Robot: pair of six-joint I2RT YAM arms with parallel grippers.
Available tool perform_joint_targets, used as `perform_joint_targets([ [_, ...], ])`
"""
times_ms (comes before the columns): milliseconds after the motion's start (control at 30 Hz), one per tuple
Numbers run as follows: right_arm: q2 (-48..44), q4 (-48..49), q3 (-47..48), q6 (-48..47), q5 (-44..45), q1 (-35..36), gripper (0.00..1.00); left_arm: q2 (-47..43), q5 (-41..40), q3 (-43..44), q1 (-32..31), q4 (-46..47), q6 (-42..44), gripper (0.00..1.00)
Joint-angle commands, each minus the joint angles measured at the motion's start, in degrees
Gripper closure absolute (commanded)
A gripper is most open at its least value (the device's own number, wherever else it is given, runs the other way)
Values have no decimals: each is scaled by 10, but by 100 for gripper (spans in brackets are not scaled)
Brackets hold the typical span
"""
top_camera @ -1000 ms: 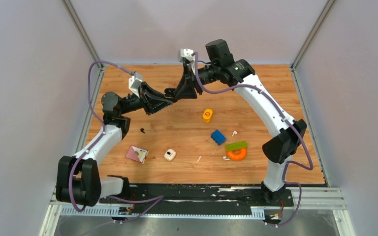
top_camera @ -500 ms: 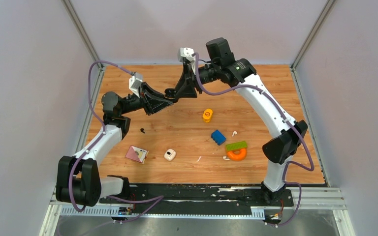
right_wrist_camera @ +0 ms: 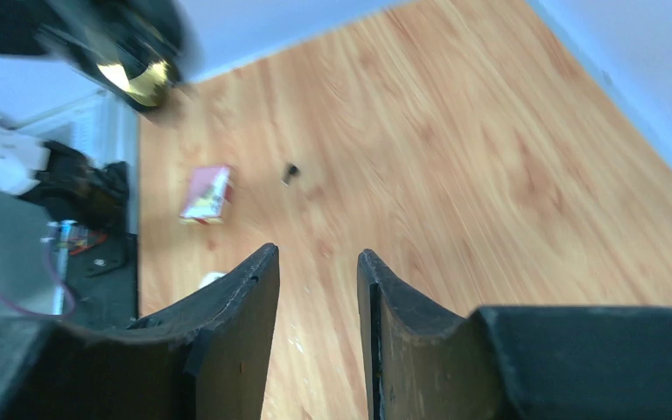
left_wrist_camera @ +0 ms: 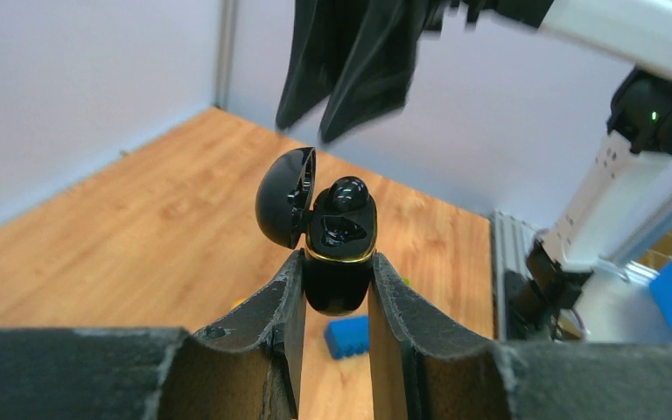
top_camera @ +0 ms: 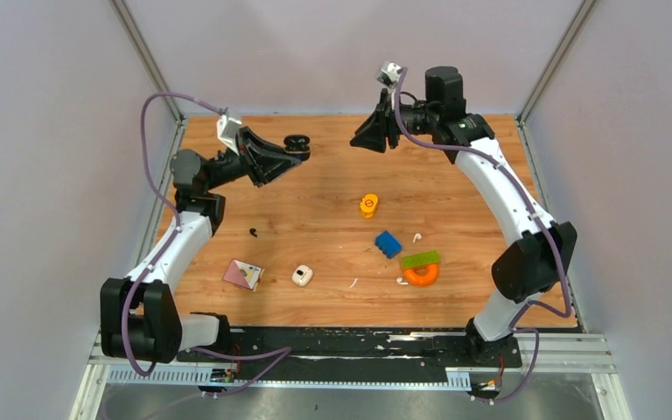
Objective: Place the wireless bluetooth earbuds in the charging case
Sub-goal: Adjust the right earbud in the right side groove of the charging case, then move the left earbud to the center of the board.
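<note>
My left gripper [left_wrist_camera: 337, 258] is shut on a black charging case [left_wrist_camera: 339, 262], held in the air at the back left with its lid [left_wrist_camera: 282, 208] swung open. A black earbud [left_wrist_camera: 346, 194] sits in the case's top. In the top view the case [top_camera: 297, 144] shows at the left gripper [top_camera: 290, 150]. My right gripper [top_camera: 356, 140] hovers apart from it at the back middle, open, with nothing between its fingers [right_wrist_camera: 254, 280]. A loose black earbud [top_camera: 253, 232] lies on the table. White earbuds [top_camera: 416, 237] [top_camera: 401, 281] lie at the right.
A white case [top_camera: 302, 276] and a pink-and-white box [top_camera: 242, 274] lie near the front. A yellow cylinder [top_camera: 368, 205], a blue block [top_camera: 388, 243], a green block [top_camera: 420, 259] and an orange ring [top_camera: 421, 275] sit right of centre on the wooden table [top_camera: 490, 175].
The two grippers, which met at the case, have parted: the right one drew back to the right and toward the back with empty jaws, the left one rose a little with the case.
</note>
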Motion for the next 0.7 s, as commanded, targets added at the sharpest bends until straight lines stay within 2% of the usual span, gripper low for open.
perform_joint_targets([
  [0, 58, -17, -31, -61, 64, 2, 62, -7, -39, 81, 33, -26, -22, 100],
  [133, 125, -24, -21, -127, 87, 36, 62, -20, -47, 121, 49, -78, -4, 100],
  [367, 291, -23, 85, -161, 141, 119, 62, -41, -27, 155, 65, -184, 56, 100],
  [533, 388, 22, 162, -131, 200, 164, 61, -53, -12, 171, 65, -257, 103, 100],
  [667, 448, 71, 218, -65, 218, 190, 58, -57, -6, 174, 65, -298, 126, 100],
])
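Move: The loose black earbud lies on the table some 26 cm to the right hand's left, about 2 cm back and 35 cm below. The box lies 11 cm nearer the base than this earbud, and the white case about 13 cm back and 13 cm left of the right hand. The black charging case, still in the left fingers, is 9 cm left of the right hand, nearly level ahead. From the left hand the earbud is some 17 cm left, 34 cm down. Down and to its left, after edging forward about 4 cm, the empty right hand plunges nearly 30 cm away from the charging case towards the loose black earbud on the table, tipping its leftward-pointing fingers more downward with their gap kept. Meanwhile the left hand raises the case, easing left and slightly forward, and keeps its pinch. ##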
